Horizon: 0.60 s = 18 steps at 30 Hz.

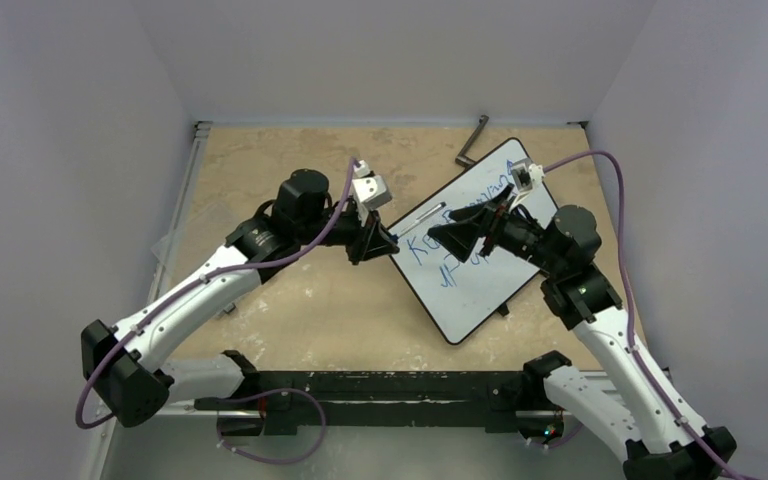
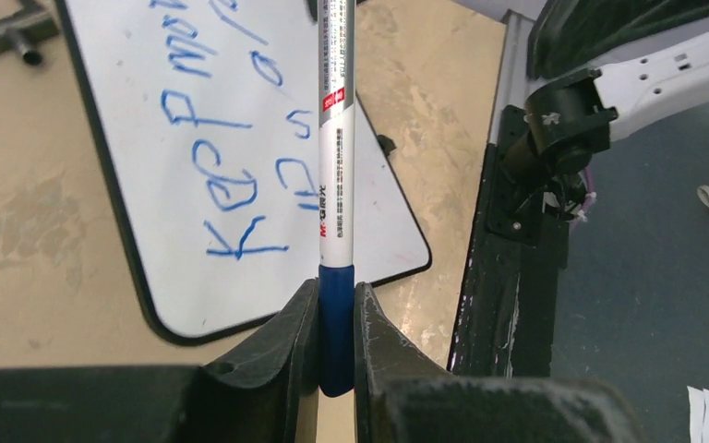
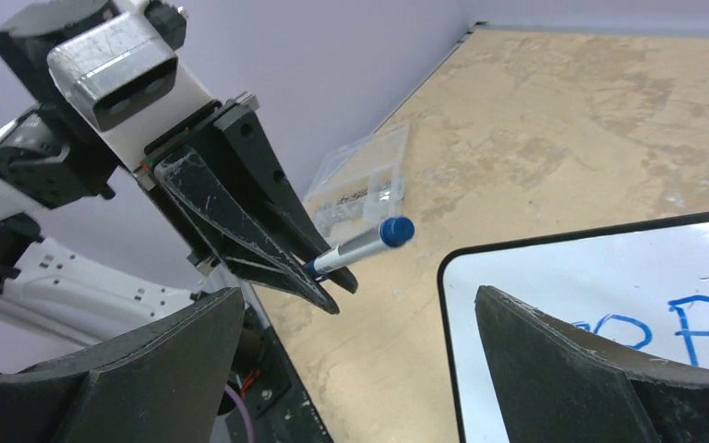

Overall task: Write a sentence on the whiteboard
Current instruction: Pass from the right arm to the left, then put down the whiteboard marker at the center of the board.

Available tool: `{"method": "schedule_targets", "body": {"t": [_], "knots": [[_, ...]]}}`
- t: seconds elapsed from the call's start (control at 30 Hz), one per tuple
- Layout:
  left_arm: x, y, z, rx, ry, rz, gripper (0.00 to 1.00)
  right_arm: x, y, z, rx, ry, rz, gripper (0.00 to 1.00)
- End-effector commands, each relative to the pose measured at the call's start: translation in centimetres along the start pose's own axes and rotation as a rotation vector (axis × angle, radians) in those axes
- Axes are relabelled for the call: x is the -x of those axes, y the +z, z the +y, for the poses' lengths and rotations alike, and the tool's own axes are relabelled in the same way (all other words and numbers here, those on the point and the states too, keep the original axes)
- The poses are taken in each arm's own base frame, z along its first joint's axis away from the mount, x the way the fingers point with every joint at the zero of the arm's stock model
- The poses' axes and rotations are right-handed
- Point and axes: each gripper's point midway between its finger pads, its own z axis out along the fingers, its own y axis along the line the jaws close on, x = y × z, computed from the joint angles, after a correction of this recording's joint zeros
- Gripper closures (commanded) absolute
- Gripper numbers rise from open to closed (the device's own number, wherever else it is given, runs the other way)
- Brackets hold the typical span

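Observation:
The whiteboard [image 1: 472, 292] lies tilted on the table at the right of centre. The blue sentence [image 1: 425, 248] runs across it, partly hidden under my right arm. In the left wrist view the sentence [image 2: 217, 175] reads "Keep mo…" on the whiteboard [image 2: 111, 74], with a shorter line beside it. My left gripper [image 2: 337, 288] is shut on the blue end of a white marker [image 2: 335, 157], just off the board's left corner [image 1: 390, 246]. My right gripper [image 1: 442, 237] hovers over the board, open and holding nothing [image 3: 358, 295]. The right wrist view shows the marker's blue tail end [image 3: 397, 230] pointing out from the left fingers.
A black metal angle piece [image 1: 472, 142] lies behind the board near the back wall. A clear plastic box [image 3: 360, 180] sits on the table by the left wall. The black mounting rail [image 1: 360, 400] spans the near edge between the arm bases.

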Motion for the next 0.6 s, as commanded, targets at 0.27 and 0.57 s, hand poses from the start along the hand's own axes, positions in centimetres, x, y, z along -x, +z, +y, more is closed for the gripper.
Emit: {"method": "schedule_targets", "body": {"t": [0.27, 0.57], "knots": [[-5.2, -5.5, 3.8, 0.396, -0.22, -0.054, 1.0, 2.2, -0.1, -1.2, -0.116, -0.022, -0.068, 0.01], [-9.6, -10.2, 9.2, 0.772, -0.455, -0.095, 1.0, 2.2, -0.2, -2.1, -0.162, 0.004, -0.08, 0.01]]}}
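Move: The left fingers already hold the marker by its blue end. The clear plastic box on the table's left side lies roughly 38 cm to that hand's left, about 4 cm ahead and some 26 cm below. The whiteboard's middle is about 17 cm to its right, 11 cm ahead and 26 cm lower. From the empty right hand, the marker's middle is some 6 cm to the left, 3 cm ahead and 3 cm below. Leftward and gathering speed, the left hand carries the marker about 11 cm away from the right hand and the whiteboard, towards the clear box's side, sinking some 6 cm. It swings about 35 degrees counter-clockwise and keeps its pinch on the blue end. The right hand, fingers still wide open and empty, eases a couple of centimetres forward and slightly right and down. ##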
